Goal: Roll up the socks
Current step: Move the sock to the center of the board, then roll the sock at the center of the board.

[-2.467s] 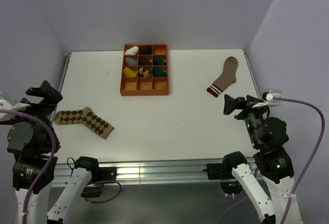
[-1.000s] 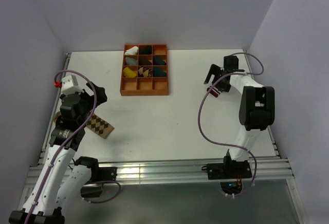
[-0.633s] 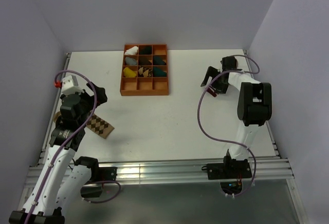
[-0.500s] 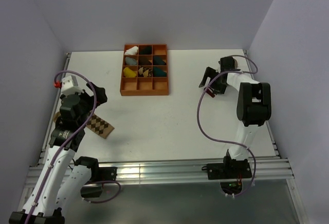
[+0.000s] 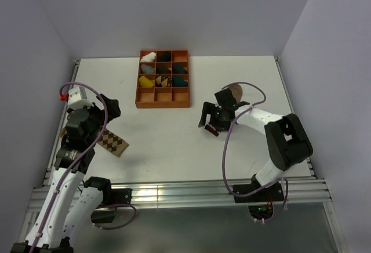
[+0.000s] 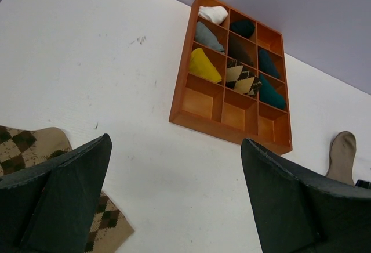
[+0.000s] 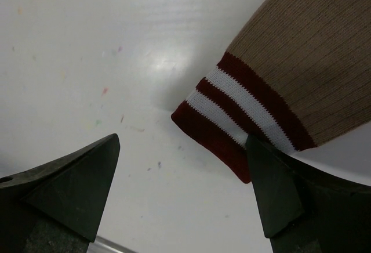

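Note:
The argyle sock (image 5: 115, 143) lies flat at the table's left; my left arm hides most of it. In the left wrist view its patterned end (image 6: 32, 147) shows beside the left finger. My left gripper (image 5: 106, 105) (image 6: 177, 143) hovers open and empty above it. The tan sock (image 5: 234, 89) (image 7: 295, 55) lies right of centre, its red-and-white striped cuff (image 7: 232, 126) toward the front. My right gripper (image 5: 212, 123) (image 7: 182, 140) is open low over the table. Its right finger (image 7: 278, 195) lies over the cuff's edge, and its left finger is over bare table.
An orange compartment tray (image 5: 164, 103) (image 6: 232, 132) stands at the back centre, holding several rolled sock bundles in white, grey, yellow, teal and dark colours. Its front row is empty. Purple walls close the back and sides. Each arm trails a purple cable.
My right arm swung from the far right toward the table's middle, and the tan sock shifted left and nearer with it. The left arm has moved across and down.

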`<action>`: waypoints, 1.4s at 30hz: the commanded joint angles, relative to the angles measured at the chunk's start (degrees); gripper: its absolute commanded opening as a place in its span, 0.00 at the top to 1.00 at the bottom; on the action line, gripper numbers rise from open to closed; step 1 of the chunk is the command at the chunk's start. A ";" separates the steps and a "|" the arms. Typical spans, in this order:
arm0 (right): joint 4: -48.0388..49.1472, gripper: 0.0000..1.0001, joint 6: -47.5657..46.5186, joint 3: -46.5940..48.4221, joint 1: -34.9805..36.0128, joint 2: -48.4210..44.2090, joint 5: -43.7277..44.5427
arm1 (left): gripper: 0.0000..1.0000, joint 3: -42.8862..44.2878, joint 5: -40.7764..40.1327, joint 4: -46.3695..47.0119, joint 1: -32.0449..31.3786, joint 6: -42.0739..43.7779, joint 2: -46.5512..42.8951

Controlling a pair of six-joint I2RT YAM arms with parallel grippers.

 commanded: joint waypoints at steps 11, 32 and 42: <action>5.87 0.04 12.75 -0.19 18.66 -1.76 4.03 | 0.01 2.40 9.84 -0.54 -0.55 -1.41 4.90; 4.02 0.48 -15.99 -7.12 22.45 -18.28 16.25 | 0.02 0.03 17.41 2.36 -11.62 -10.73 13.42; 1.39 0.48 -19.60 -5.63 26.22 -13.72 18.01 | 0.03 -1.03 17.50 3.94 -12.94 -11.88 15.62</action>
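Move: Pressed near the flat brown sock's cuff, with its right-side finger on it, the right hand has the sock's middle about 10 cm ahead and 6 cm to the right, barely below. The board's middle is some 16 cm to its left and 4 cm ahead; the sock box stands about 26 cm ahead and 23 cm left. From the left hand the brown sock lies roughly 12 cm ahead, 47 cm right and 23 cm below. Dragging the cuff over the board, the right hand's open fingers go left and back about 12 cm, then lift off, rise some 5 cm, swing back right and sink a little over the cuff, half closing while the wrist turns counter-clockwise and the fingertips tilt forward. The open left hand comes in 13 cm to the right towards the sock, sinking 7 cm, turning clockwise and tipping down. ##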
